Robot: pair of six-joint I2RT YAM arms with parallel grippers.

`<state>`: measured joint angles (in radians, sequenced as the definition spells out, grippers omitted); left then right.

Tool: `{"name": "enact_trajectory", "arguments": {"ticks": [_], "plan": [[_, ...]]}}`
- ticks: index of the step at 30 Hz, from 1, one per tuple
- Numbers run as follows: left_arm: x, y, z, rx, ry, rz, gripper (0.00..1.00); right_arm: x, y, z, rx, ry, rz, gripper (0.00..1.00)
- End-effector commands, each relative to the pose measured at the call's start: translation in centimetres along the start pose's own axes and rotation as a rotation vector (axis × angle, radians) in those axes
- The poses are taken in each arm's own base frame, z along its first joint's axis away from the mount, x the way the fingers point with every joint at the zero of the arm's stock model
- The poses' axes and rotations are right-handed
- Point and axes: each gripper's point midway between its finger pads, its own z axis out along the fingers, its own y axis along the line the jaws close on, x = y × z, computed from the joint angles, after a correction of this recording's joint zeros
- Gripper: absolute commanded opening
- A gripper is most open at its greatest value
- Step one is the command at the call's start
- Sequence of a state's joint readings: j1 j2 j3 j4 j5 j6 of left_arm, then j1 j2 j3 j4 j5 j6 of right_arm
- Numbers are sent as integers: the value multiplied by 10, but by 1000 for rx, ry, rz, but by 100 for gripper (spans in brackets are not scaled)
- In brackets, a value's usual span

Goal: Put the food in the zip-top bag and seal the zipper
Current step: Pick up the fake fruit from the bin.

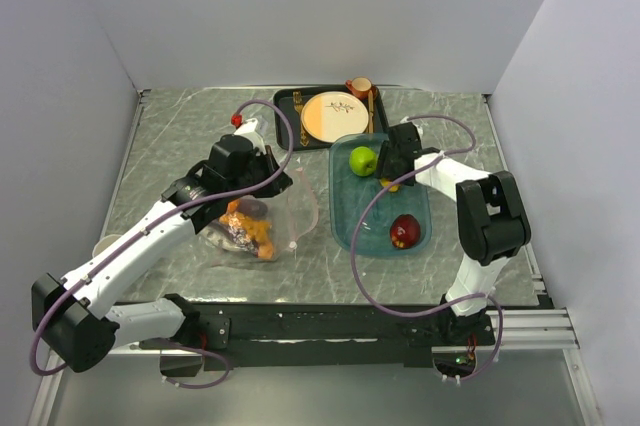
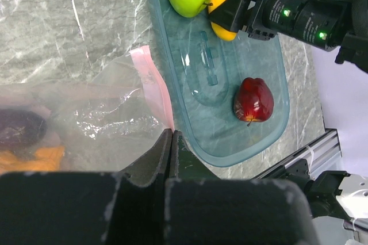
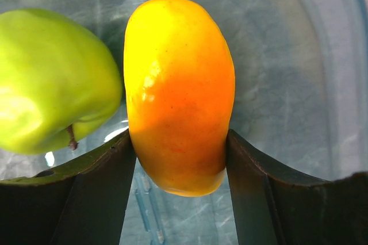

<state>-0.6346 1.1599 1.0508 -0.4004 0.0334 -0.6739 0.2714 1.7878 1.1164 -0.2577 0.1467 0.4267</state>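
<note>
The clear zip-top bag (image 1: 290, 208) lies left of centre with a purple eggplant (image 2: 20, 127) and orange pieces (image 2: 34, 159) of food inside. My left gripper (image 2: 171, 136) is shut on the bag's mouth edge, where the pale pink zipper (image 2: 152, 84) runs in between its jaws. On the teal tray (image 1: 345, 226) an orange-yellow fruit (image 3: 179, 90) sits between the fingers of my right gripper (image 3: 179, 159), both of them touching its sides. A green apple (image 3: 52, 78) rests right beside it, on its left in the right wrist view. A red apple (image 1: 404, 231) lies at the tray's near end.
A black tray (image 1: 285, 106) at the back holds a cream-and-orange plate (image 1: 333, 116) and a small cup (image 1: 358, 87). White walls close in the marbled table on three sides. The right arm's cable loops over the teal tray's near edge.
</note>
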Motion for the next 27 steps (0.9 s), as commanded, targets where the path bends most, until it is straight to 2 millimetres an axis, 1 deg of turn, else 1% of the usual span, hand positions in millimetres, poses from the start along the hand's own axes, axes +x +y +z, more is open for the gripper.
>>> {"name": "enact_trajectory", "arguments": {"ticks": [1, 2, 3, 4, 5, 6, 7, 8, 9, 10, 11, 13, 14, 16, 17, 18, 19, 21, 23, 24, 27], "plan": [[-11, -12, -4, 46, -48, -1, 1, -12, 8, -23, -71, -66, 41, 34], [-11, -12, -4, 46, -44, -1, 1, -17, 9, -33, -87, -90, 47, 34], [-11, -12, -4, 47, -45, -1, 1, -19, 10, -38, -96, -104, 58, 34], [-11, -12, -4, 45, -46, 0, 1, -13, 7, -42, -99, -99, 61, 34], [-11, -13, -4, 50, -47, 0, 1, -18, 10, -55, -122, -132, 69, 34], [-11, -13, -3, 50, -47, 0, 1, -18, 11, -60, -138, -148, 69, 34], [-10, -13, -2, 53, -44, 0, 1, -9, 14, -64, -158, -140, 58, 34], [-9, -13, -1, 53, -41, 0, 1, -11, 18, -75, -180, -163, 52, 34], [-10, -14, 0, 57, -41, 0, 1, -8, 22, -81, -195, -168, 40, 34], [-10, -14, 0, 59, -42, 0, 1, -5, 27, -92, -221, -179, 27, 34], [-9, -14, 2, 56, -38, -1, 1, 0, 35, -99, -261, -172, 10, 34], [-10, -14, 2, 52, -38, 4, 1, 6, 43, -110, -316, -168, -9, 34], [-10, -12, 3, 41, -42, 3, 1, 10, 58, -125, -401, -162, -26, 34], [-12, -11, 2, 36, -46, 8, 1, 17, 70, -139, -473, -148, -45, 34], [-12, -11, 2, 34, -45, 9, 1, 19, 79, -151, -517, -151, -63, 34], [-13, -11, 2, 32, -47, 9, 1, 25, 87, -159, -559, -135, -86, 34], [-12, -10, 2, 30, -45, 9, 1, 24, 91, -170, -588, -149, -102, 34], [-12, -10, 1, 28, -48, 9, 1, 36, 107, -187, -684, -127, -167, 34], [-12, -9, 0, 25, -48, 7, 1, 43, 116, -197, -747, -114, -207, 34], [-12, -9, 0, 25, -51, 7, 1, 50, 121, -203, -783, -98, -244, 34], [-12, -8, 0, 22, -51, 4, 1, 62, 128, -207, -816, -67, -301, 34]]}}
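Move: Inside the bin the right fingers already hold the yellow mango; the zip-top bag's open mouth lies about 23 cm to their left, 12 cm back and some 8 cm higher. The green apple sits 7 cm left and 4 cm ahead, the red fruit 13 cm back and 3 cm right, both at hand height. From the left hand, holding the lip, the mouth's middle is about 10 cm below, 2 cm ahead and 2 cm right. Lifting the mango clear of the bin floor, the right hand first goes up and back, then swings left as well towards the bag's mouth, ending about 14 cm higher, 13 cm back and 12 cm left. On the way the wrist turns some 30 degrees counter-clockwise, rolls its left side up and tips the fingers a little outward, keeping its grip; the left hand still holds the bag's lip. ##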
